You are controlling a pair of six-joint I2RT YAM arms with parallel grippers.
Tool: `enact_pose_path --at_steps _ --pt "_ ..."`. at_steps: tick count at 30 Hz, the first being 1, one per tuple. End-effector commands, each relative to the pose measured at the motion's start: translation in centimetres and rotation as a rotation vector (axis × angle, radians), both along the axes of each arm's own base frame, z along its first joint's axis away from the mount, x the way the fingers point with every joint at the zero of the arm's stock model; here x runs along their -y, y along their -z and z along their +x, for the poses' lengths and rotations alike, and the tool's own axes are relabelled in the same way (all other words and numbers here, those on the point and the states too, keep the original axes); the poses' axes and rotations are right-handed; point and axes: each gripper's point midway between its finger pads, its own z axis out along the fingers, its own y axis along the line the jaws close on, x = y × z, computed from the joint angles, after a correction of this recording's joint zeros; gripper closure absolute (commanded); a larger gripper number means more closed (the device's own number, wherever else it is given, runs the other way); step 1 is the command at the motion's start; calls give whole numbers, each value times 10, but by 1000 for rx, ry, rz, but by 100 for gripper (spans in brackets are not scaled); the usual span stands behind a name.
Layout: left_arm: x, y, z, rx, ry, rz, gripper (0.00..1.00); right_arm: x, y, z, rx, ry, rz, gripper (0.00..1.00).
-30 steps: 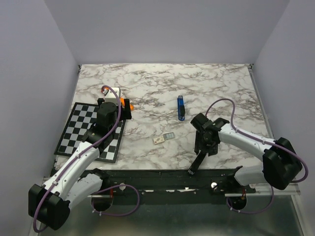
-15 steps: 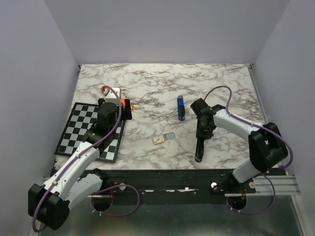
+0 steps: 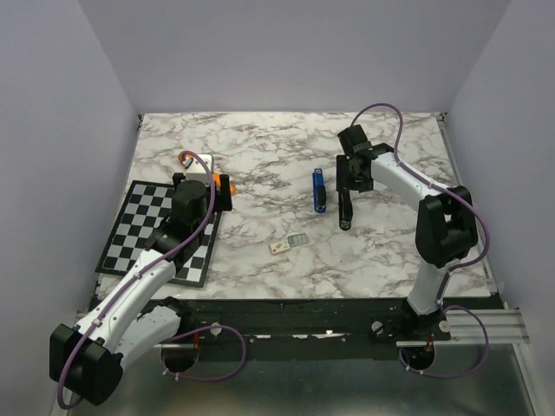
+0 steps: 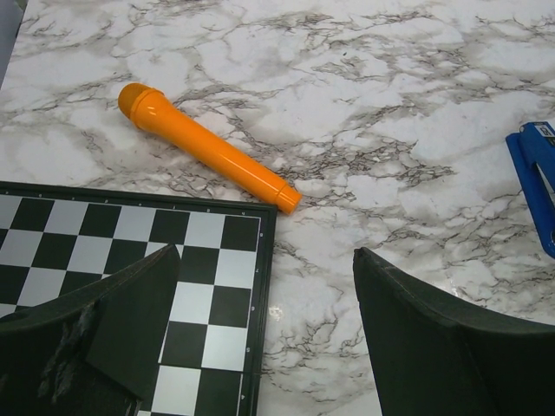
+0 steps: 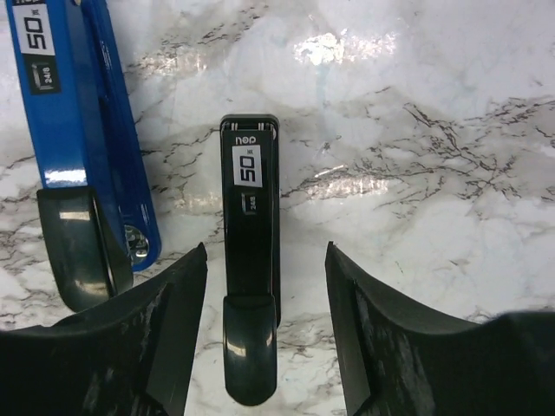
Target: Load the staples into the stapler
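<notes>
A black stapler (image 3: 345, 212) lies on the marble table, parallel to a blue stapler (image 3: 319, 189) on its left. My right gripper (image 3: 348, 192) is open and straddles the black stapler's (image 5: 250, 260) near end, with a gap on each side. The right gripper (image 5: 264, 251) touches neither stapler; the blue one (image 5: 78, 130) lies just outside its left finger. The staples (image 3: 298, 239), a tiny grey strip, lie mid-table beside a small whitish box (image 3: 279, 247). My left gripper (image 3: 220, 195) is open and empty over the chessboard's right edge; it shows in the left wrist view (image 4: 269, 347).
A black-and-white chessboard (image 3: 139, 225) lies at the left, also seen from the left wrist (image 4: 113, 243). An orange toy microphone (image 4: 204, 147) lies just beyond it, and a white object (image 3: 201, 163) sits behind that. The blue stapler's tip (image 4: 538, 186) shows at the left wrist view's right edge.
The right arm has swung from the near edge toward the far middle. The black stapler has moved with it and now lies beside the blue one. The left arm has not moved.
</notes>
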Motion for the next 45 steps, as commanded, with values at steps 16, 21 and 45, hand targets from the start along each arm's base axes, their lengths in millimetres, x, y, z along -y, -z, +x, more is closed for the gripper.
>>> enact_pose_path --at_steps 16,21,45 --pt "7 0 3 9 18 16 11 -13 6 -82 -217 -45 122 42" --pt "8 0 2 12 19 13 11 -15 17 -88 -247 -50 116 46" --pt "9 0 1 14 26 5 11 12 51 -99 -217 -5 1 92"
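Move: The black stapler lies lengthwise below the right gripper, its middle about 4 cm back, roughly in line sideways and some 5 cm below; its black handle end is nearest the robot. The blue stapler stands 7 cm to the left and about 1 cm ahead of the right hand. The grey box lies some 13 cm back and 13 cm left of it. From the left hand, the black stapler is about 40 cm to the right, 4 cm ahead and 19 cm lower. Bring the right gripper back about 9 cm along the black stapler, rising a little clear of it first and then sinking to finish about 4 cm lower, over the near end of its handle. Tip the fingers some 10 degrees closer to straight down and close them so the pads pinch the sides of the handle end. ##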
